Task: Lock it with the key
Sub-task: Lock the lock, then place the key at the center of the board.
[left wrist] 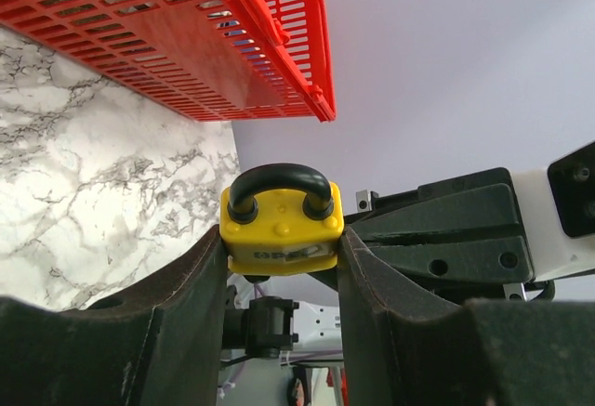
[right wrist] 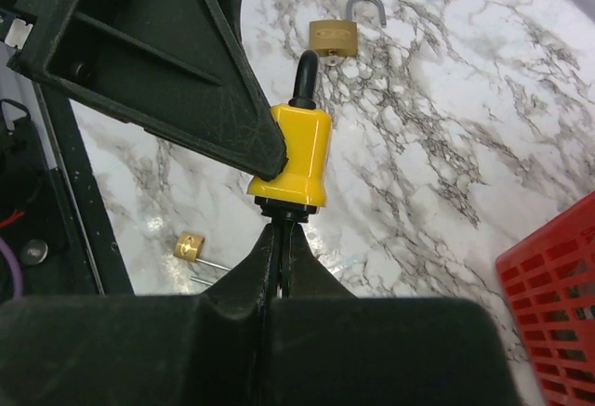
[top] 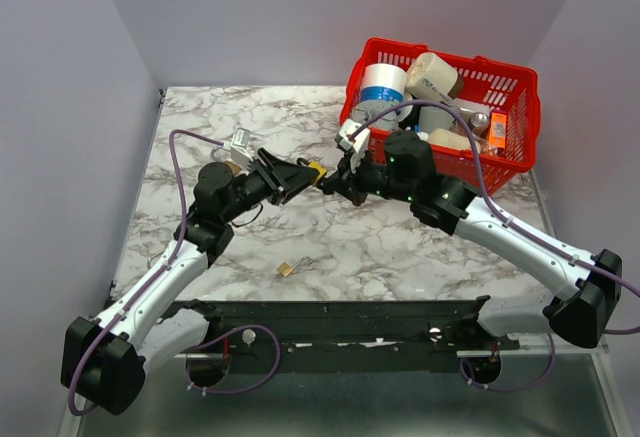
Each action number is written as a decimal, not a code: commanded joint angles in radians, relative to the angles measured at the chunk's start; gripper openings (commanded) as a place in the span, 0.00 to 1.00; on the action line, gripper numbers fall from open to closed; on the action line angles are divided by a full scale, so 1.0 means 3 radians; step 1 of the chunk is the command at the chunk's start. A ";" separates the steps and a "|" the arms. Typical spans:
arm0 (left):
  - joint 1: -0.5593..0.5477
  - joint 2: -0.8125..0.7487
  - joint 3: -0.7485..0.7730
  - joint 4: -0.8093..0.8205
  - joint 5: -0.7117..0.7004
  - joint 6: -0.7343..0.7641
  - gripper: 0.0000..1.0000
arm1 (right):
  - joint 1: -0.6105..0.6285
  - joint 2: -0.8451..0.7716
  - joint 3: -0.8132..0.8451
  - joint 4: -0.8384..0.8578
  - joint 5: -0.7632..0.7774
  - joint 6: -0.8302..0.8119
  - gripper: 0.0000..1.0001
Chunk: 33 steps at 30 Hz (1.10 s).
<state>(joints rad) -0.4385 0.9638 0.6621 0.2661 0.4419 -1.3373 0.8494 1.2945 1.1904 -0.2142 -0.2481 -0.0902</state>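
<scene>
A yellow padlock [top: 316, 169] with a black shackle hangs above the middle of the marble table. My left gripper [top: 305, 172] is shut on it, its two black fingers pressing the body's sides [left wrist: 282, 229]. In the left wrist view both shackle legs sit in the body. My right gripper [right wrist: 284, 229] comes from the right and is shut on the key [right wrist: 289, 211]. The key's dark head shows at the underside of the yellow padlock [right wrist: 299, 155]. The key's blade is hidden.
A red basket [top: 520, 147] full of rolls and containers stands at the back right, close behind the right arm. A brass padlock [right wrist: 335, 36] with an open shackle lies on the marble. A small brass padlock with a long thin shackle lies near the front rail.
</scene>
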 commanded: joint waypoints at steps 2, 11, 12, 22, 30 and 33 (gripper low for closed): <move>0.0020 0.0090 0.0048 0.0003 -0.0256 -0.0088 0.00 | 0.0134 -0.0056 -0.0102 0.0090 0.0101 -0.0174 0.01; 0.0224 0.0213 0.0186 -0.0059 -0.0384 -0.0068 0.00 | 0.0155 -0.0280 -0.0429 0.0014 0.0295 0.0045 0.01; 0.0265 0.0218 0.0191 -0.0043 -0.0384 -0.0073 0.00 | 0.0155 -0.0341 -0.0465 0.0003 0.0285 0.0060 0.01; 0.0464 0.0127 0.0110 -0.0161 -0.0364 0.0045 0.00 | -0.0023 -0.0705 -0.0884 -0.0297 0.0811 0.0571 0.01; 0.0603 -0.0047 -0.0110 -0.0406 -0.0277 0.0229 0.00 | -0.0524 -0.1364 -0.1472 -0.0784 0.1848 0.1466 0.01; 0.0613 -0.0068 -0.0110 -0.0447 -0.0277 0.0270 0.00 | -0.0718 -0.1538 -0.1590 -0.1024 0.2094 0.1681 0.01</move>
<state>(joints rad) -0.2630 0.9737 0.6346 0.1310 0.3485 -1.2858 0.6941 0.8986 0.7494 -0.4065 0.1829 0.2630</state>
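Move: The yellow padlock sits in the left fingers, its middle about 1 cm ahead and 1 cm right of that hand; the key end is some 4 cm right and 1 cm back. From the right hand, already shut on the key, the padlock lies about 4 cm left and 2 cm ahead; the small brass padlock is roughly 9 cm left, 5 cm back and 25 cm below, and the red basket's middle about 30 cm ahead and 29 cm right, lower down. Keeping their grips on padlock and key, both hands first sink together about 2.5 cm, then draw apart to pull the key out of the padlock's base, the left going forward and left, the right slightly back, right and down. The right hand then swings quickly away to the right, ending some 17 cm right and 11 cm lower with a clockwise turn of about 40 degrees, while the left carries the padlock further left and down, turning about 15 degrees counter-clockwise. ##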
